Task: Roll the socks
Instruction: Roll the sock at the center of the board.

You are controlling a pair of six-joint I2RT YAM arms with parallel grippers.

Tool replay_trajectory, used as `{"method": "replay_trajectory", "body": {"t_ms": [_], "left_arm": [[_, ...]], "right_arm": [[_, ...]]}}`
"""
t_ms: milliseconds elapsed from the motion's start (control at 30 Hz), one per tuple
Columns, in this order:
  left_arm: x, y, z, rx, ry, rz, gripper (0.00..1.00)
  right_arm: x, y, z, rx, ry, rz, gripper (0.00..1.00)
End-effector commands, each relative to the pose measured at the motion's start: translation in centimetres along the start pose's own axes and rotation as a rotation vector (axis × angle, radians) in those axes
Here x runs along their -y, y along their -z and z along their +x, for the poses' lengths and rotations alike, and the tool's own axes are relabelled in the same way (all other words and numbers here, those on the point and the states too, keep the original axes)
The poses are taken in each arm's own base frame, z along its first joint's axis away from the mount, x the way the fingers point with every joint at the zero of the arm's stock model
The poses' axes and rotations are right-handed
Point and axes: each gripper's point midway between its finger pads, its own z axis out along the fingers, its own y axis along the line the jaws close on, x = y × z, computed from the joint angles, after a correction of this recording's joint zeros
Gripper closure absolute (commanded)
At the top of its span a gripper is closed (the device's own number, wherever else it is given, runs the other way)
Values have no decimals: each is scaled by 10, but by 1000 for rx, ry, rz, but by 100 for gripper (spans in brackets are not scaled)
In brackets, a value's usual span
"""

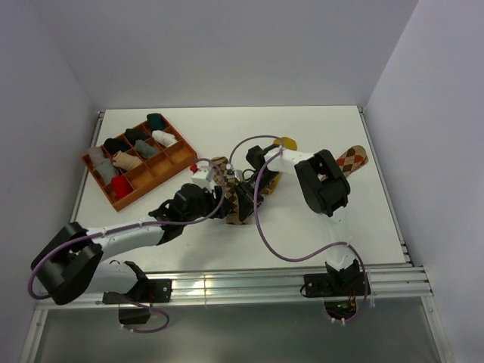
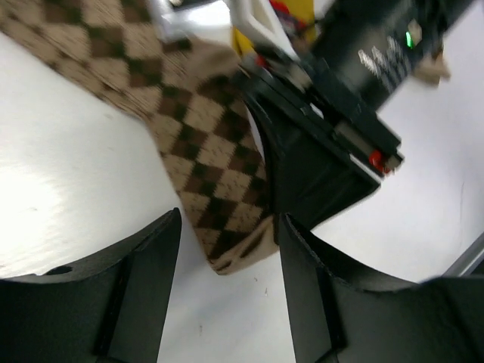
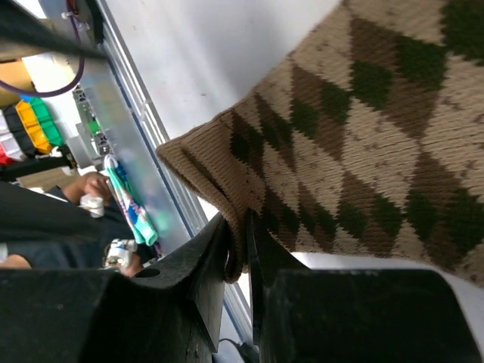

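A brown-and-cream argyle sock (image 1: 236, 218) lies mid-table, largely under both grippers. My right gripper (image 3: 238, 242) is shut on the folded edge of this sock (image 3: 363, 128). In the left wrist view the same sock (image 2: 204, 128) lies with its corner between the fingers (image 2: 151, 280) of my open left gripper (image 2: 227, 249), touching neither. The right gripper (image 2: 318, 159) holds the sock just beyond. An orange-brown-cream argyle sock (image 1: 352, 160) lies flat at the right. A mustard yellow sock (image 1: 286, 142) peeks out behind the right arm.
An orange compartment tray (image 1: 175, 156) with several small rolled bundles stands at the back left. The two grippers (image 1: 227, 203) (image 1: 246, 198) are crowded together mid-table. Purple cables (image 1: 261, 219) loop over the table. A metal rail (image 1: 287, 276) runs along the near edge.
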Motion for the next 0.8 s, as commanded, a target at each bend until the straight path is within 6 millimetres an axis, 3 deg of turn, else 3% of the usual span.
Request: {"method": "replay_trajectory", "body": {"t_ms": [0, 200, 533, 767], "left_arm": [[20, -13, 5, 22, -87, 60, 41], [18, -29, 23, -13, -88, 48, 41], [20, -33, 40, -47, -83, 86, 41], [9, -33, 55, -86, -67, 54, 45]], "right_arm": [[8, -2, -2, -13, -56, 12, 78], [15, -7, 2, -42, -88, 15, 77], [21, -8, 1, -52, -115, 18, 77], [21, -6, -1, -50, -111, 20, 77]]}}
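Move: Below the open left fingers, some 7 cm down, about 4 cm to their right and 2 cm back, lies the near end of the sock at the center. The right hand already pinches this end, so it sits right at that hand's fingertips. From the left hand, the sock's far end is about 13 cm ahead and 2 cm to its left. The yellow sock is roughly 12 cm ahead and 14 cm to its right. Sinking about 5.5 cm overall, with a brief lift of barely a centimetre partway, and drawing some 3 cm to its right and a little back, the left hand brings its open fingers down around the pinched end, right beside the right fingertips. The right hand keeps its pinch, lowers the end about 2 cm, then holds there with its fingers tipping back slightly. ##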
